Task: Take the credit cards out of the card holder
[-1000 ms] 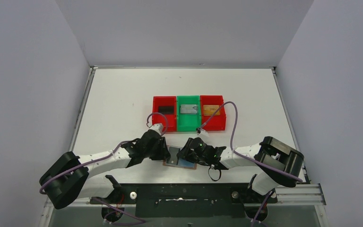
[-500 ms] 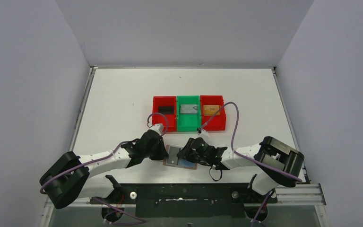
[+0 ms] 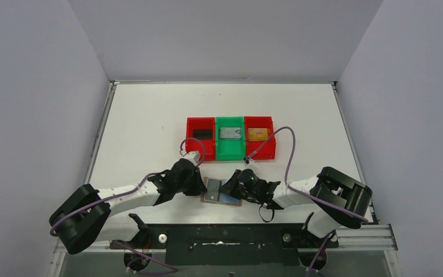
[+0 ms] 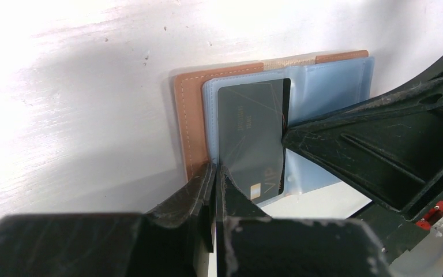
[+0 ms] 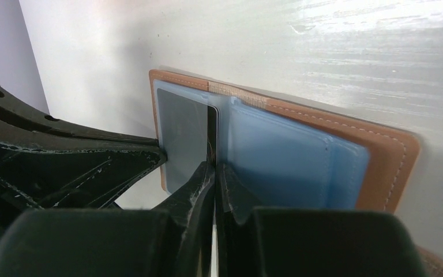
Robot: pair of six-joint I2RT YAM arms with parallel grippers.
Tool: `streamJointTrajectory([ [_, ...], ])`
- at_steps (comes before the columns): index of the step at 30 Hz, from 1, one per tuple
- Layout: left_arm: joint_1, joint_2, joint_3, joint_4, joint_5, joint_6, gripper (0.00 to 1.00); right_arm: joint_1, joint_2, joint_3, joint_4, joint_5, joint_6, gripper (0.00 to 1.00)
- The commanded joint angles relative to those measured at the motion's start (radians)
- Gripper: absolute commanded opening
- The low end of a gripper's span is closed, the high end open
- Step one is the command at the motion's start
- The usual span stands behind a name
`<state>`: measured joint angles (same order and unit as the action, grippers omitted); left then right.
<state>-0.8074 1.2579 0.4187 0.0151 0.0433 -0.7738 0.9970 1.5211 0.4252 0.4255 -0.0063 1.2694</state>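
The card holder point(image 3: 231, 199) lies open near the table's front edge, tan leather point(image 4: 187, 109) with pale blue pockets point(image 5: 288, 156). A black credit card point(image 4: 252, 135) sits in its left pocket and looks grey point(image 5: 181, 138) in the right wrist view. My left gripper point(image 4: 214, 173) is shut on the card holder's left edge, at the pocket's rim. My right gripper point(image 5: 213, 168) is shut on the card's inner edge by the fold. In the top view the left gripper point(image 3: 203, 186) and right gripper point(image 3: 229, 187) flank the card point(image 3: 213, 190).
Behind the card holder stand three bins in a row. The left red bin point(image 3: 190, 141) holds a black card, the green bin point(image 3: 229, 151) a silver one, and the right red bin point(image 3: 270, 149) a gold-orange one. The table edge lies just below the card holder.
My left gripper closed on the card holder's edge first. The right gripper then closed on the card, and its wrist shifted slightly right.
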Motion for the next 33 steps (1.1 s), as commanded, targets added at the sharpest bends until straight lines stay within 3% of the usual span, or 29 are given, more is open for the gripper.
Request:
streamJointTrajectory([
  [1,-0.012,0.016,-0.011,0.064,0.077,-0.024,0.00,0.007,-0.024,-0.020,0.131,-0.061,0.008,0.00],
  [4,-0.011,-0.004,-0.001,0.030,0.033,-0.030,0.11,0.008,-0.038,-0.023,0.106,-0.041,0.012,0.00],
  [7,-0.011,-0.020,0.021,-0.010,-0.002,-0.025,0.28,0.009,-0.040,-0.030,0.109,-0.033,0.024,0.00],
  [10,-0.012,-0.027,0.066,-0.041,-0.032,-0.005,0.34,0.009,-0.039,-0.026,0.089,-0.018,0.030,0.00],
  [20,-0.046,0.024,0.184,-0.147,-0.117,0.054,0.36,0.006,-0.019,-0.013,0.012,0.021,0.060,0.00],
  [33,-0.077,0.125,0.173,-0.123,-0.069,0.040,0.30,0.008,-0.054,-0.008,-0.047,0.046,0.050,0.01],
])
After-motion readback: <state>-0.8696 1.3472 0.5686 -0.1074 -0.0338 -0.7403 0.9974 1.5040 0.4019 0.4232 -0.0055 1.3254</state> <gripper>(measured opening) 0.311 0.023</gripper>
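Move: The grey card still in the left pocket of the open card holder has its middle about 3 cm right of the left fingertips, some 1 cm ahead and 1 cm below; the holder's fold is roughly 6 cm right and 1 cm ahead of them. The green bin stands about 21 cm ahead and 10 cm right of that hand. From the right fingertips the card's middle lies about 3 cm left, level fore and aft, 1 cm down. Open the left gripper to about a third to free the left edge of the pocket, lift it roughly 3 cm while carrying it forward and right over the grey card, then lower it about 2 cm and ease back slightly, fingers parted across the card's left part. Keep the right fingers shut on the card's striped right edge, nearly still. ##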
